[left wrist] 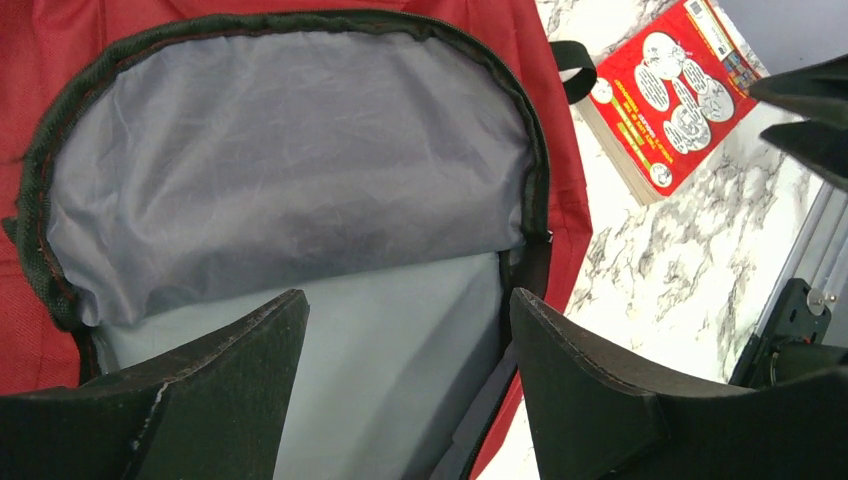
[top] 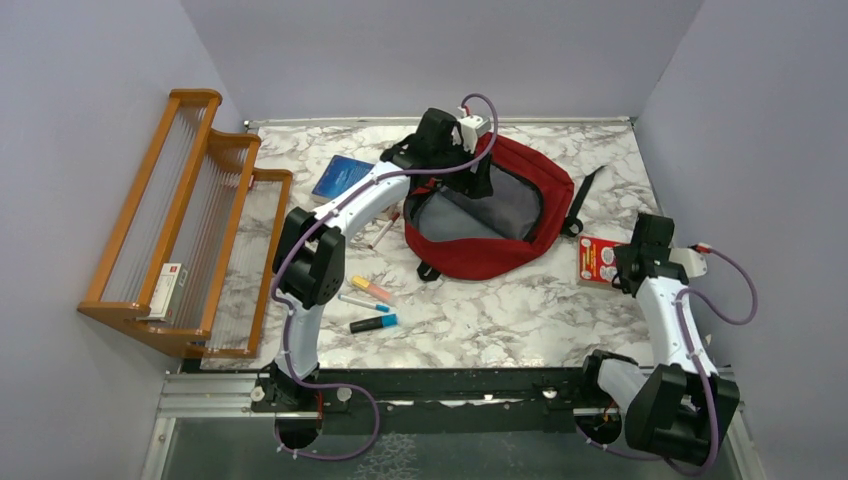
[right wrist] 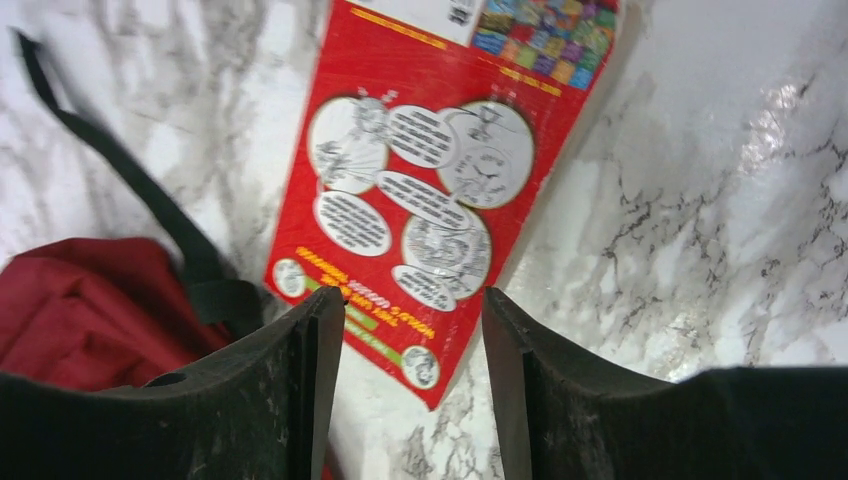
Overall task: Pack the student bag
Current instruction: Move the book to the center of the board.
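Observation:
The red student bag (top: pixel 520 190) lies open at the table's back middle, grey lining (left wrist: pixel 290 180) showing. My left gripper (top: pixel 478 180) hangs open and empty over the bag's left rim; in its wrist view (left wrist: pixel 408 300) the jaws straddle the grey inside. A red book (top: pixel 598 258) lies flat right of the bag, also seen in the left wrist view (left wrist: pixel 675 85) and in the right wrist view (right wrist: pixel 430 190). My right gripper (top: pixel 628 268) is open just above the book's near corner (right wrist: pixel 412 305), holding nothing.
A blue book (top: pixel 341 177) lies left of the bag. Several markers and pens (top: pixel 367 300) lie near the table's left middle. A wooden rack (top: pixel 190 225) holding a small box (top: pixel 168 290) stands at the left wall. A black strap (top: pixel 585 195) trails from the bag.

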Available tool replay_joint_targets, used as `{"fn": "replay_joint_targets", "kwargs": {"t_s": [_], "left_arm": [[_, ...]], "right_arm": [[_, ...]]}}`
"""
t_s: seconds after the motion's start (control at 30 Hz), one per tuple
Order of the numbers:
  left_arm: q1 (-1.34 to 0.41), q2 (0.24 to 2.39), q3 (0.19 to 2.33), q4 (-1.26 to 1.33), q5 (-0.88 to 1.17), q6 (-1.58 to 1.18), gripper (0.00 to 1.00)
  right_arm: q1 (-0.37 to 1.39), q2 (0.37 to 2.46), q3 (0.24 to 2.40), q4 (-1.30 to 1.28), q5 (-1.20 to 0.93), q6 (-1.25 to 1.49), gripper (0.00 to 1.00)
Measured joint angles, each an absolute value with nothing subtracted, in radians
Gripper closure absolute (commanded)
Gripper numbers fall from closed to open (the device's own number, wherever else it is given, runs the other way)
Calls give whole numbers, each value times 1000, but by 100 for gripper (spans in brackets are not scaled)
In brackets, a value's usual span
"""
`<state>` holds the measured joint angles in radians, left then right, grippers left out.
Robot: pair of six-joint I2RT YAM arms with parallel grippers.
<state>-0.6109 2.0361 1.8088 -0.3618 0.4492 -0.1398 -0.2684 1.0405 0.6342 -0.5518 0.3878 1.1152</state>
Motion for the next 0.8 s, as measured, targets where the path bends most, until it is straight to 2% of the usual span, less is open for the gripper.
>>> {"fn": "replay_joint_targets", "kwargs": {"t_s": [0.2, 0.53, 0.8], "left_arm": [[-607, 2036, 1804, -376, 448, -136, 24], [-576, 2031, 1778, -376, 448, -138, 24], [-563, 2031, 1774, -376, 448, -142, 24]], "right_arm": [[-269, 1024, 692, -495, 404, 1008, 37], [-268, 1578, 1026, -505, 643, 913, 19], [-292, 1763, 1117, -509, 739, 818, 18]]}}
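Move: Under the open right hand lies the red book, its middle about 5 cm to the right, 1 cm ahead and some 7 cm below. From that hand the black strap is roughly 16 cm ahead and 3 cm to the left, and the open red bag about 15 cm ahead and 27 cm to the left. From the left hand, open above the bag, the book lies about 36 cm to the right, 16 cm back and 18 cm down. Arcing up a few centimetres off the book and then down again, the right hand sweeps about 10 cm right and 8 cm forward over the book to its far right corner, ending some 3 cm lower than it began. The fingers open wider and tip some 30 degrees, from forward-right to point right and down. The left hand, still open, eases 2.5 cm left and slightly down above the bag. ##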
